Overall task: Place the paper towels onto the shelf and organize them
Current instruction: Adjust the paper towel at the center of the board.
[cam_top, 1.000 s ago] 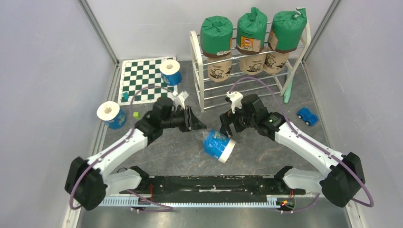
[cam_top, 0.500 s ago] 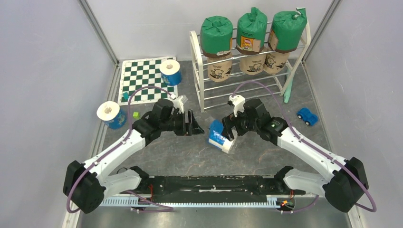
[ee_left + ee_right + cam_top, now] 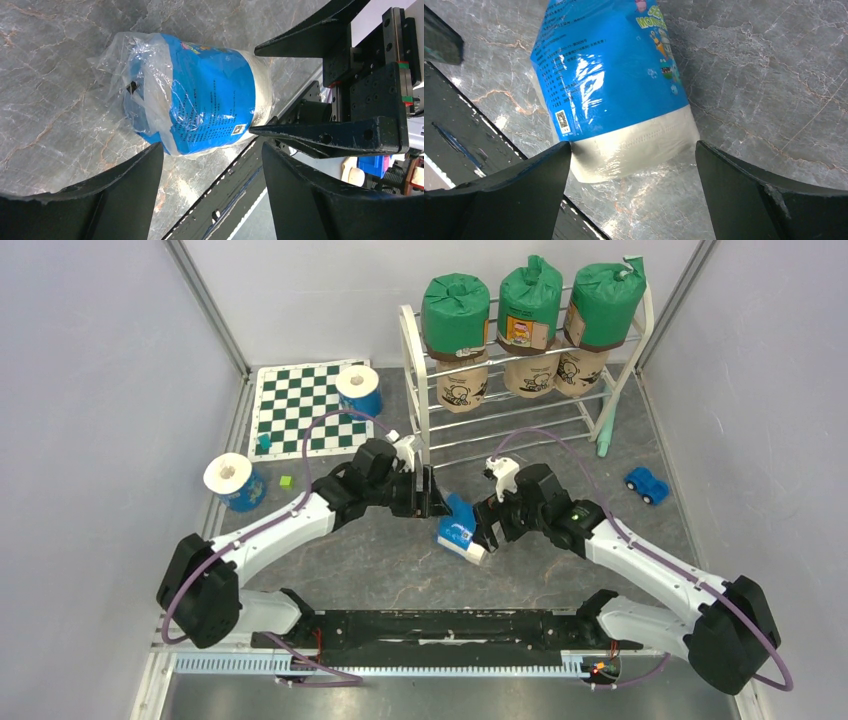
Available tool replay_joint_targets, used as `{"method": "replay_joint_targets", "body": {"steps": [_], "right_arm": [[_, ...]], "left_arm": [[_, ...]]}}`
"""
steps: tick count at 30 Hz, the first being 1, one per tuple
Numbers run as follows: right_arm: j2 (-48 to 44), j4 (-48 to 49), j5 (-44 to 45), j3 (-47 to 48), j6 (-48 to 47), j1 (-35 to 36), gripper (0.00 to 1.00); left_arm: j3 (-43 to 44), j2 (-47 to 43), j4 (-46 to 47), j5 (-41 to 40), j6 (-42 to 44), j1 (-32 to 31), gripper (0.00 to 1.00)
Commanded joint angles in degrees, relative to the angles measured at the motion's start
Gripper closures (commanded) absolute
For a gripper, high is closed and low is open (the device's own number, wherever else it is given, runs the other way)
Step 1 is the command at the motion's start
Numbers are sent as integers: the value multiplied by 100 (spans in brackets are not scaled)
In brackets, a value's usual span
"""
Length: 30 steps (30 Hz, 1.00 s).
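Observation:
A white paper towel roll in blue wrap (image 3: 459,528) lies on its side on the grey table between my two grippers. My left gripper (image 3: 433,504) is open just left of it; in the left wrist view the roll (image 3: 200,95) lies beyond the open gripper (image 3: 210,150). My right gripper (image 3: 488,530) is open, its fingertips on either side of the roll's white end (image 3: 624,150). Two more blue rolls stand upright, one (image 3: 358,390) on the chessboard and one (image 3: 235,483) at the left. The shelf (image 3: 418,390) holds three green rolls (image 3: 530,298) over three tan rolls (image 3: 462,385).
A checkered mat (image 3: 295,415) lies at the back left with a small teal piece (image 3: 264,442) and a green cube (image 3: 287,481) near it. A blue toy car (image 3: 647,484) sits right of the shelf. A black rail (image 3: 450,625) runs along the near edge.
My left gripper has opened and reached right, up to the roll. The right gripper has come down over the roll's white end. The roll has turned and shifted slightly away from the rail.

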Motion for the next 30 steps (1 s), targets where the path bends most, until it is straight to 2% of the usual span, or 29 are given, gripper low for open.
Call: {"method": "replay_joint_targets", "body": {"steps": [1, 8, 17, 26, 30], "right_arm": [[-103, 258, -216, 30, 186, 3, 4], [-473, 280, -223, 102, 276, 4, 2], [-926, 329, 1359, 136, 342, 1, 2], [-1113, 529, 1341, -110, 437, 3, 2], [-953, 554, 1226, -115, 455, 1, 2]], "left_arm": [[207, 89, 397, -114, -45, -63, 21], [167, -17, 331, -118, -85, -61, 20], [322, 370, 227, -31, -134, -80, 18], [215, 916, 812, 416, -395, -83, 19], [-33, 1056, 1494, 830, -807, -86, 23]]}}
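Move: The blue paper towel lies on its side, its middle about 4 cm to the left hand's right, 4 cm back and some 8 cm lower. From the right hand it is roughly 4 cm left, 1 cm back and 4 cm down, its white end between the open fingertips. The shelf's near left foot stands about 7 cm ahead of the left hand, 4 cm to its left and 14 cm down. Up by about 5 cm, and forward and to the right by lesser amounts, the right hand backs off the blue paper towel's white end with fingers wide open, its fingertips tipping up and swinging clockwise. The left hand at first barely moves, then sinks some 3 cm and goes right towards the towel, pitching slightly down, fingers still wide; whether it touches can't be seen. ##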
